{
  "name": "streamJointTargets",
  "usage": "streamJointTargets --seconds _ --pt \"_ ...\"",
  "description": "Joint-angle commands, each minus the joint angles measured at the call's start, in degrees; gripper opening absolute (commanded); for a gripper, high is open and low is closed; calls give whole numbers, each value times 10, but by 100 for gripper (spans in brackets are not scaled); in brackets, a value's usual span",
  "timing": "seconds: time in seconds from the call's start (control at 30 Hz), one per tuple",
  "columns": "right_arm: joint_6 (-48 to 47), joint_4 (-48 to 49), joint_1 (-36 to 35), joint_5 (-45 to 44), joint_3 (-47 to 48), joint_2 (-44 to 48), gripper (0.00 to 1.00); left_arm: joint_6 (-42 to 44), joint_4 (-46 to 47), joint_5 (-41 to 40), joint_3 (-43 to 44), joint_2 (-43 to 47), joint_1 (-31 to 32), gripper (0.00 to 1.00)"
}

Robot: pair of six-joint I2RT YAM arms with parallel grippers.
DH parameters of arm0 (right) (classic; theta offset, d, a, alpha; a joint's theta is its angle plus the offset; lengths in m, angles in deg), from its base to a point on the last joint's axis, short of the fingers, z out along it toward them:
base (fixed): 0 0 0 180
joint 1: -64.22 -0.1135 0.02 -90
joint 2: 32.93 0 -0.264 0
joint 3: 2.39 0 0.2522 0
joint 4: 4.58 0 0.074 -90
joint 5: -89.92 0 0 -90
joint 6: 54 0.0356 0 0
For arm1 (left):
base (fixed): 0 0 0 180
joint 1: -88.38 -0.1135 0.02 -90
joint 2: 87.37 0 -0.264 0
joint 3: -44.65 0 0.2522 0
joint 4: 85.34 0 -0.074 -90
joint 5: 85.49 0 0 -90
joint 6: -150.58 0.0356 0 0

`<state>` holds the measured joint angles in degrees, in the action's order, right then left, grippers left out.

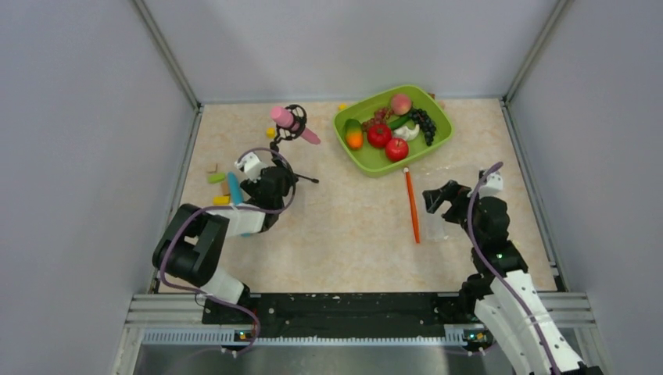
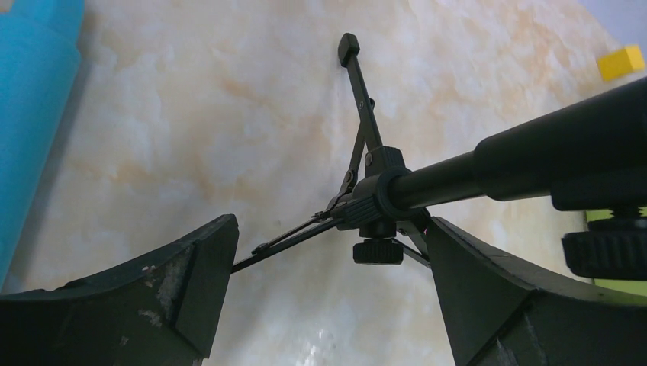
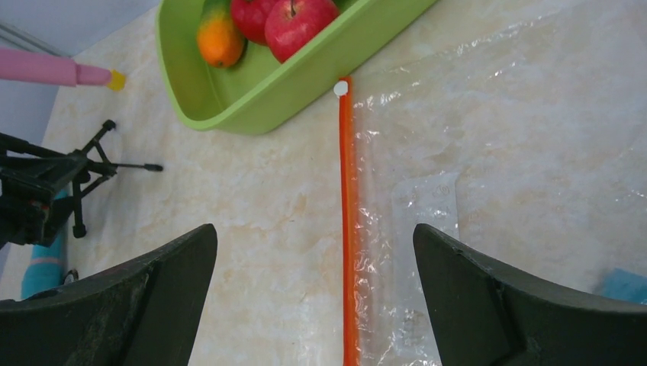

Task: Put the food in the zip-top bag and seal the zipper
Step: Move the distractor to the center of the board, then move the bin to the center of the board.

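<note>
The food lies in a lime-green tray at the back: a peach, dark grapes, two red apples, an orange-green piece and a white piece. The clear zip-top bag lies flat in front of the tray, its orange zipper along the left edge. My right gripper hovers open above the bag's near end; in its wrist view the zipper runs between the open jaws of the right gripper. My left gripper stands open and empty by a black tripod.
On the tripod sits a pink toy microphone. A light-blue stick and small coloured blocks lie at the left beside my left arm. A yellow block lies beyond the tripod. Grey walls enclose the table on three sides.
</note>
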<state>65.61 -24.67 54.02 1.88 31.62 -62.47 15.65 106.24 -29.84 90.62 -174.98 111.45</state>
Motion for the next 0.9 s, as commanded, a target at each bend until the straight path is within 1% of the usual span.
streamJointTargets --seconds 0.0,0.13,0.2,0.27,0.33,0.4,0.47,0.53,0.63,0.7,0.8,0.87 --pt "13 19 4 4 35 -72 99 2 5 19 32 -44 -42 97" --pt "25 47 4 29 76 -189 99 8 -12 15 72 -67 -55 97" --pt "47 86 4 26 97 -254 99 7 -18 18 75 -67 -54 97" --pt "76 108 4 -4 131 -323 99 7 -17 27 63 -55 -54 97" --pt "88 125 2 -40 173 -393 98 2 -31 33 49 -29 -53 97" --pt "96 134 2 -55 221 -464 96 -17 -78 62 42 10 -50 97" --pt "106 144 -2 -60 267 -531 95 -22 -101 76 27 55 -33 97" --pt "115 156 -4 -70 306 -593 94 -31 -126 66 12 92 -10 97" --pt "124 132 -6 -89 367 -666 90 -51 -157 78 -11 140 7 97" --pt "124 132 -9 -91 395 -709 85 -54 -175 75 -29 171 17 97" --pt "107 133 -16 -83 431 -744 64 -65 -207 59 -47 219 29 97" --pt "97 123 -24 -77 442 -755 55 -66 -214 63 -61 250 32 97"
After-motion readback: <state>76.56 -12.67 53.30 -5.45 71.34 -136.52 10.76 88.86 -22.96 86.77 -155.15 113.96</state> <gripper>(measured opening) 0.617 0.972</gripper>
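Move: For the left hand, the tripod's hub stands about 3 cm ahead, 1 cm to the right and 2 cm below; the yellow cube is some 13 cm ahead and 3 cm left, the blue bottle 12 cm left and 8 cm back. For the right hand, the green tray's near-right rim lies about 21 cm ahead, 3 cm left and 10 cm below. From that same hand the apple is 24 ahead, 9 left, the orange zip strip 7 ahead, 5 left, and the clear bag 7 ahead, 7 right. Still up against the tripod's foot with open fingers, the left hand pushes it about 3.5 cm forward and slightly left, comes free, then draws back some 9 cm, rising and drifting right. The right hand dips, sweeps about 20 cm forward over the bag and sinks again, 10 cm down overall, tipping down some 25 degrees; its fingers straddle the tray's near-right rim, closing by about a third. ##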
